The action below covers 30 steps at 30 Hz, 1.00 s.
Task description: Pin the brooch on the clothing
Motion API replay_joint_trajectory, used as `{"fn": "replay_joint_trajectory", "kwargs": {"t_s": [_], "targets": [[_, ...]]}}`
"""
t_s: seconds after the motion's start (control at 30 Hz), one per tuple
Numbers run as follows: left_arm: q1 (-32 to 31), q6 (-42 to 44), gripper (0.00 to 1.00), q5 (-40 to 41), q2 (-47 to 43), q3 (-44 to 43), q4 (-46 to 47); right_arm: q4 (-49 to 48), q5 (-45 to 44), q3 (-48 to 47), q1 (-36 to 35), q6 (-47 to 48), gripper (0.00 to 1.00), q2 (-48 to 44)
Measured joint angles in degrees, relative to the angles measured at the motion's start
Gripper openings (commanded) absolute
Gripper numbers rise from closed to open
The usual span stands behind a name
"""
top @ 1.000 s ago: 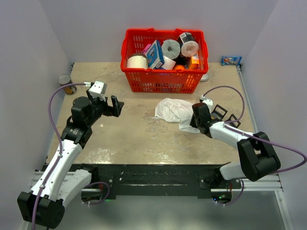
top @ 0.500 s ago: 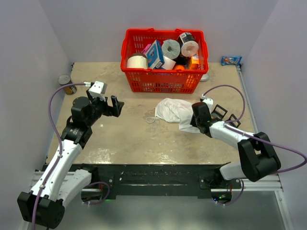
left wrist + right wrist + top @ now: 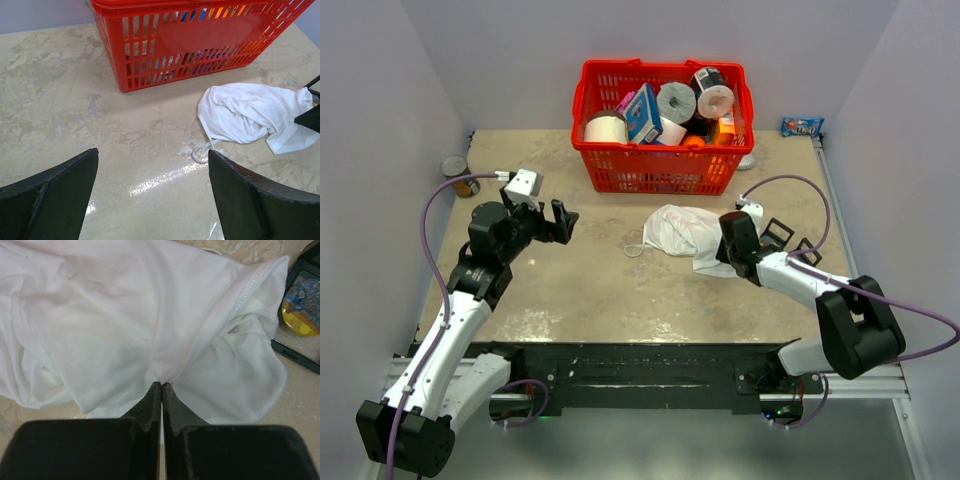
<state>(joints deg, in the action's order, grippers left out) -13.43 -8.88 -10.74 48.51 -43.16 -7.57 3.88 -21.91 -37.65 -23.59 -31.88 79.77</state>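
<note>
The clothing (image 3: 682, 231), a crumpled white cloth with a thin cord (image 3: 125, 325), lies on the table right of centre, in front of the basket. My right gripper (image 3: 161, 384) is shut, its tips pinching a fold of the shirt; from above the right gripper (image 3: 723, 243) sits at the shirt's right edge. The brooch (image 3: 300, 315), a small round yellow-gold and blue ornament, lies in a black frame just right of the shirt. My left gripper (image 3: 560, 222) hovers over the table's left side, open and holding nothing (image 3: 152, 152), with the shirt (image 3: 250, 117) ahead to its right.
A red basket (image 3: 660, 170) full of paper rolls and boxes stands at the back centre. Two black frames (image 3: 790, 240) lie right of the shirt. A can (image 3: 460, 178) sits at the far left edge, a blue packet (image 3: 802, 127) at the back right.
My right gripper's jaws have closed on a fold of the shirt. Neither arm has visibly shifted, and the left gripper stays open.
</note>
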Motion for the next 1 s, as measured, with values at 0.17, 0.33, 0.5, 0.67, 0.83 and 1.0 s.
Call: {"fn": "replay_joint_trajectory", "kwargs": {"t_s": [0.17,0.33,0.5,0.67,0.83,1.0], "targets": [[0.0,-0.11,0.96,0.02,0.0,0.0,0.0,0.17,0.87,0.0,-3.15,-0.59,0.0,-1.55],[0.0,-2.25,0.99,-0.11,-0.02,0.5,0.28,-0.72,0.15,-0.76,-17.46,-3.63,0.0,-5.01],[0.0,-5.86,0.99,0.61,-0.37,2.12,0.04,-3.76,-0.87,-7.26,-31.87,-6.38,0.0,3.63],[0.0,-11.78,0.99,2.29,-3.52,8.02,2.1,-4.37,-0.11,-19.32,-40.28,-7.41,0.41,18.14],[0.0,-16.35,0.98,2.69,-3.87,16.85,3.56,-4.24,0.17,-19.28,-42.23,-7.69,0.72,15.63],[-0.2,-18.6,0.97,1.2,-1.07,21.4,5.51,-0.42,-2.82,-15.96,-40.0,-7.69,0.73,4.26]]}}
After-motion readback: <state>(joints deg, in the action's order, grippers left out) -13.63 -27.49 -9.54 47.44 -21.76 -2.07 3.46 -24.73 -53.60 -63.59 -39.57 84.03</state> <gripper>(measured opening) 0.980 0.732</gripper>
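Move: My right hand, just above the table, already pinches a fold at the near right end of the clothing and will take it to bare table about 30 cm to its left and 10 cm back. The clothing's middle lies some 8 cm left and 5 cm ahead of this hand; its thin loop is 23 cm left and 2 cm ahead. From my empty left hand, the clothing's middle is roughly 28 cm right, 6 cm ahead and 21 cm below. I sweep the pinched clothing about 30 cm to the left with my right hand, drawing it back some 11 cm as well, turning nearly 40 degrees counter-clockwise and arching slightly over the table. There I open the fingers, let go, and rise clear, easing back right. My open left hand sinks about 14 cm towards the clothing, tipping its fingers down. ##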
